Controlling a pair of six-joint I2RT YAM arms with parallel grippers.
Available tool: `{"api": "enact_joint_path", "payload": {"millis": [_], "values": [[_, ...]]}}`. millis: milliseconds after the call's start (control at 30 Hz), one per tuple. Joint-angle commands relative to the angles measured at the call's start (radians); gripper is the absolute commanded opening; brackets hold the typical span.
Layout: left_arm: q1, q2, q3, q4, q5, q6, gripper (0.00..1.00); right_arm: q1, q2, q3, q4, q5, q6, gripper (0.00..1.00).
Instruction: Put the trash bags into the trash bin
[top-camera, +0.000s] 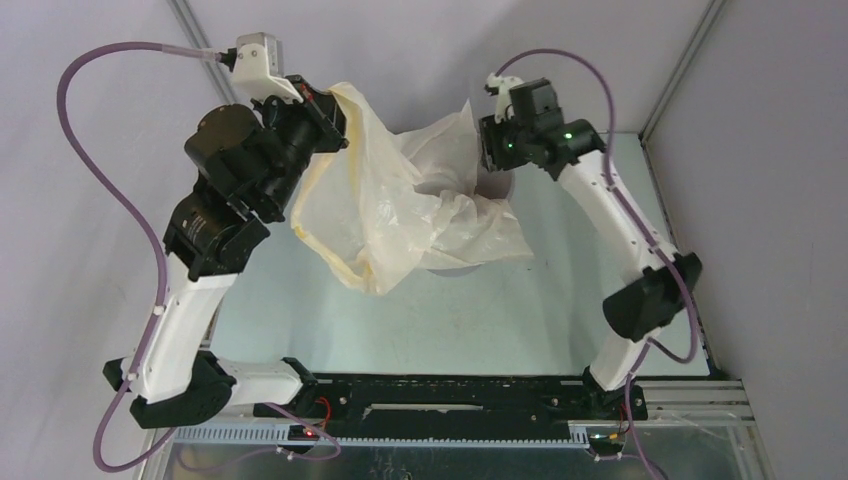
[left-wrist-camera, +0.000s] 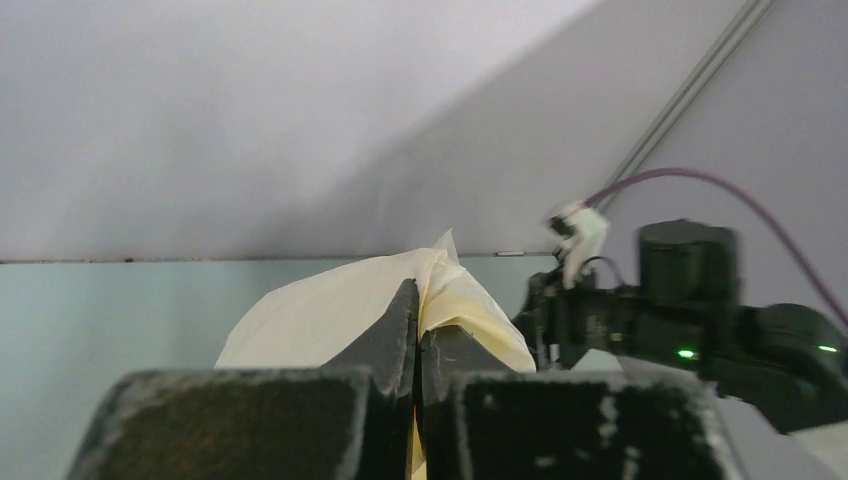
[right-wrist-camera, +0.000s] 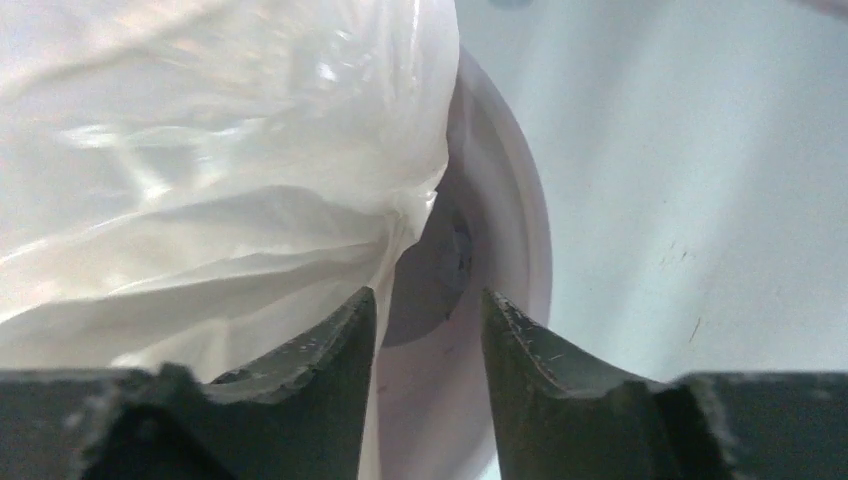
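The pale yellow-cream trash bag (top-camera: 400, 200) hangs spread over the grey trash bin (top-camera: 497, 184), hiding most of it. My left gripper (top-camera: 335, 110) is shut on the bag's upper left edge and holds it up; in the left wrist view the jaws (left-wrist-camera: 418, 325) pinch the bag (left-wrist-camera: 330, 310). My right gripper (top-camera: 490, 150) hovers over the bin's right rim, open and empty. In the right wrist view its fingers (right-wrist-camera: 428, 300) stand apart above the bin's rim (right-wrist-camera: 520, 230), with the bag (right-wrist-camera: 220, 150) bunched just left of them.
The pale green table (top-camera: 400, 330) is walled by grey panels with metal corner posts (top-camera: 680, 70). A black rail (top-camera: 450, 400) runs along the near edge between the arm bases. Purple cables (top-camera: 110, 180) loop beside each arm.
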Motion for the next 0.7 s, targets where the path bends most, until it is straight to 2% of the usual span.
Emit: {"api": "enact_joint_path", "payload": {"millis": [0, 167, 267, 667], "values": [[0.009, 0.006, 0.017, 0.039, -0.020, 0.003, 0.01, 0.001, -0.118, 0.051, -0.018, -0.094, -0.002, 0.51], [0.011, 0.002, 0.014, 0.041, -0.024, 0.004, 0.01, 0.006, -0.181, 0.024, -0.049, -0.263, -0.030, 0.68], [0.011, -0.002, 0.012, 0.041, -0.023, 0.007, 0.01, 0.010, -0.195, 0.011, -0.085, -0.349, -0.050, 0.72], [0.012, -0.026, -0.007, 0.043, -0.018, 0.012, 0.02, 0.070, -0.119, -0.013, -0.130, -0.348, -0.063, 0.65]]}}
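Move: For the right hand, the loose bag fold draped over the bin's near rim lies about 12 cm back, 3 cm left and 4 cm lower. The bin's mouth is centred some 4 cm back, 5 cm left and just below, and the bag's standing flap is about 7 cm left, level ahead and in height. From the left hand, high up and holding the bag's yellow edge, that fold is roughly 17 cm right, 3 cm ahead and 32 cm down. The right hand, already free of the bag, backs about 9 cm towards the robot and drifts some 4 cm left, first rising about 8 cm and then sinking 3 cm towards the loose fold over the near rim, while it swings some 20 degrees counter-clockwise and its jaws spread from under half to about two-thirds open. The left hand stays high and still, shut on the yellow edge so that the bag keeps hanging from it into the bin. ##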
